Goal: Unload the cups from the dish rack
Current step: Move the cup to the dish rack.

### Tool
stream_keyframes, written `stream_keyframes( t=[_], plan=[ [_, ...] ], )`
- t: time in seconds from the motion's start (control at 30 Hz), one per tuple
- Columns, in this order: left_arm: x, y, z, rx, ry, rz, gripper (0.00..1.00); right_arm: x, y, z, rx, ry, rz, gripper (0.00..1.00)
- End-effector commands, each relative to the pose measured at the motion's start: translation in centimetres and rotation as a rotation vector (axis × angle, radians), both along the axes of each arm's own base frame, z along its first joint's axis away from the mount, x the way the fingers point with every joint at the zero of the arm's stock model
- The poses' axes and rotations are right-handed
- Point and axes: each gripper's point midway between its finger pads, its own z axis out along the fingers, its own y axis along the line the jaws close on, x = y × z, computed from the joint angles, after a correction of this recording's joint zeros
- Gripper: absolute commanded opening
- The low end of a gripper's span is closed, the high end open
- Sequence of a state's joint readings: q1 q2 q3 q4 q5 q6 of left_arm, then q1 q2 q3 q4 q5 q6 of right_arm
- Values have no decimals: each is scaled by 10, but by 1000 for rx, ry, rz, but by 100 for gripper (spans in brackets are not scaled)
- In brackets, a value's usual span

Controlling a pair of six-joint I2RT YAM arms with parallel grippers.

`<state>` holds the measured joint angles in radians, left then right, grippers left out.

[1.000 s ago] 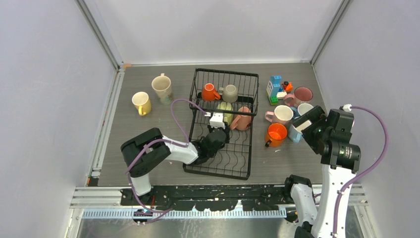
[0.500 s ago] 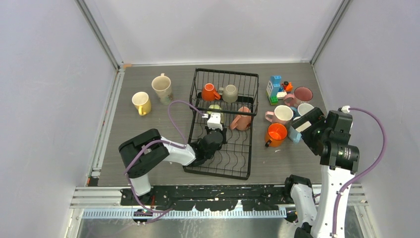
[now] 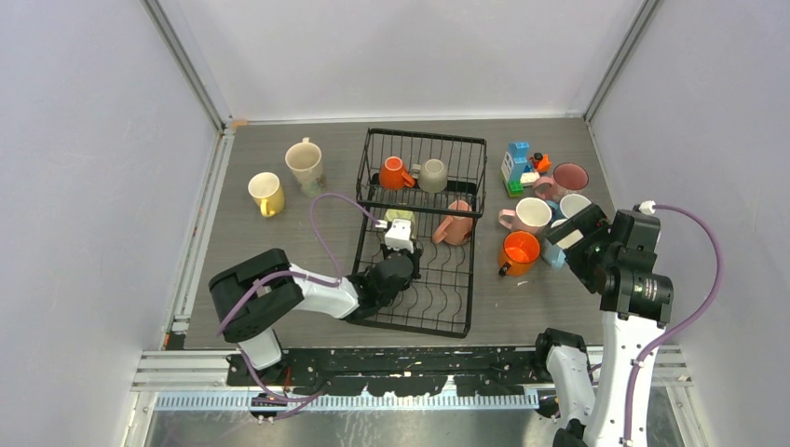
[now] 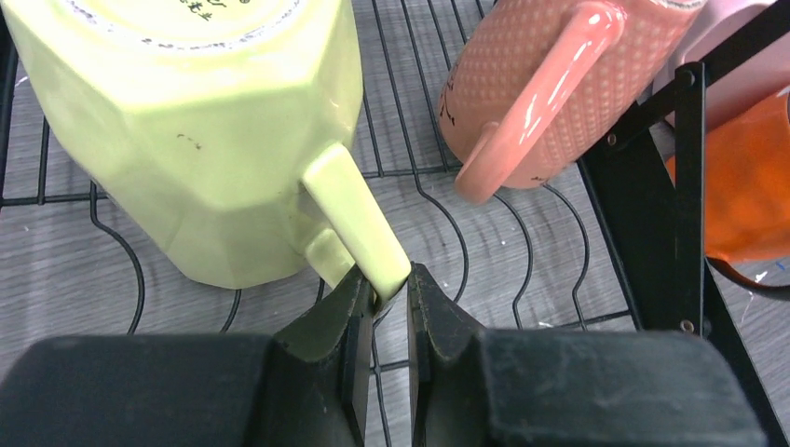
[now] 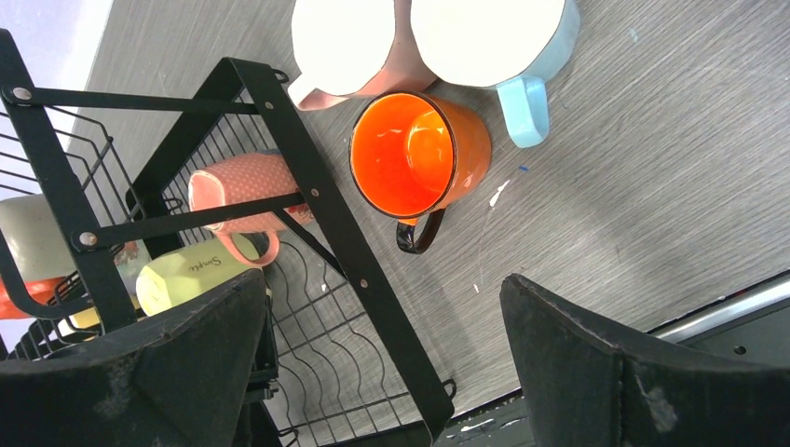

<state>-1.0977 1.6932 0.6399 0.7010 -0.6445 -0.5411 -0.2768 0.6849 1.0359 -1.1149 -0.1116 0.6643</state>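
Note:
The black wire dish rack (image 3: 466, 279) stands mid-table. Its basket end holds an orange cup (image 3: 395, 174) and a grey-beige cup (image 3: 432, 175). A pink cup (image 3: 454, 223) and a pale green cup (image 3: 401, 216) lie on the wavy tray. My left gripper (image 4: 384, 279) is shut on the pale green cup's (image 4: 196, 140) handle, low over the tray wires; the pink cup (image 4: 531, 84) lies just right of it. My right gripper (image 5: 382, 354) is open and empty, raised right of the rack above an orange cup (image 5: 419, 154).
A yellow cup (image 3: 265, 193) and a cream cup (image 3: 305, 165) stand left of the rack. Right of it are an orange cup (image 3: 519, 251), a pink cup (image 3: 531, 215), a light blue cup (image 3: 559, 250), a dark pink cup (image 3: 568, 177) and the toy-block figure (image 3: 520, 168).
My left gripper has drawn back slightly with the pale green cup's handle in it; its elbow swung left. The right arm has shifted slightly.

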Motion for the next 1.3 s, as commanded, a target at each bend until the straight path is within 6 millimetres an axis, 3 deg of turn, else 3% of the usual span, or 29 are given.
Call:
stream_keyframes(
  t=[0.0, 0.53, 0.9, 1.27],
  plan=[
    [-6, 2, 19, -37, -26, 0, 6, 8, 2, 6, -2, -52, 17, 100],
    [-54, 11, 15, -45, 32, -96, 4, 10, 2, -5, 7, -52, 16, 100],
    [-72, 31, 9, -27, 72, -109, 5, 14, 5, -7, 23, -63, 24, 100],
    [-80, 48, -2, -26, 104, -65, 23, 12, 6, -11, 25, -63, 25, 100]
  ],
)
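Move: My left hand holds the yellow-green cup by its handle, the upside-down cup's middle about 6 cm ahead and 3 cm to the left. The empty wires I take it to lie roughly 7 cm left and 2 cm back. The salmon mug stands about 11 cm right and 4 cm ahead; the orange cup outside the rack some 29 cm right and 4 cm back. From my right hand that spot is around 38 cm left, 4 cm ahead and 15 cm below. Keeping the handle pinched, my left hand draws the yellow-green cup back about 8 cm, out from by the upper tier, and some 4 cm left across the lower rack. The hand stays nearly level, with a turn of under 10 degrees clockwise and a slight tip down. The leftward shift comes mostly late. My empty right hand stays wide open and sinks about 2 cm. ##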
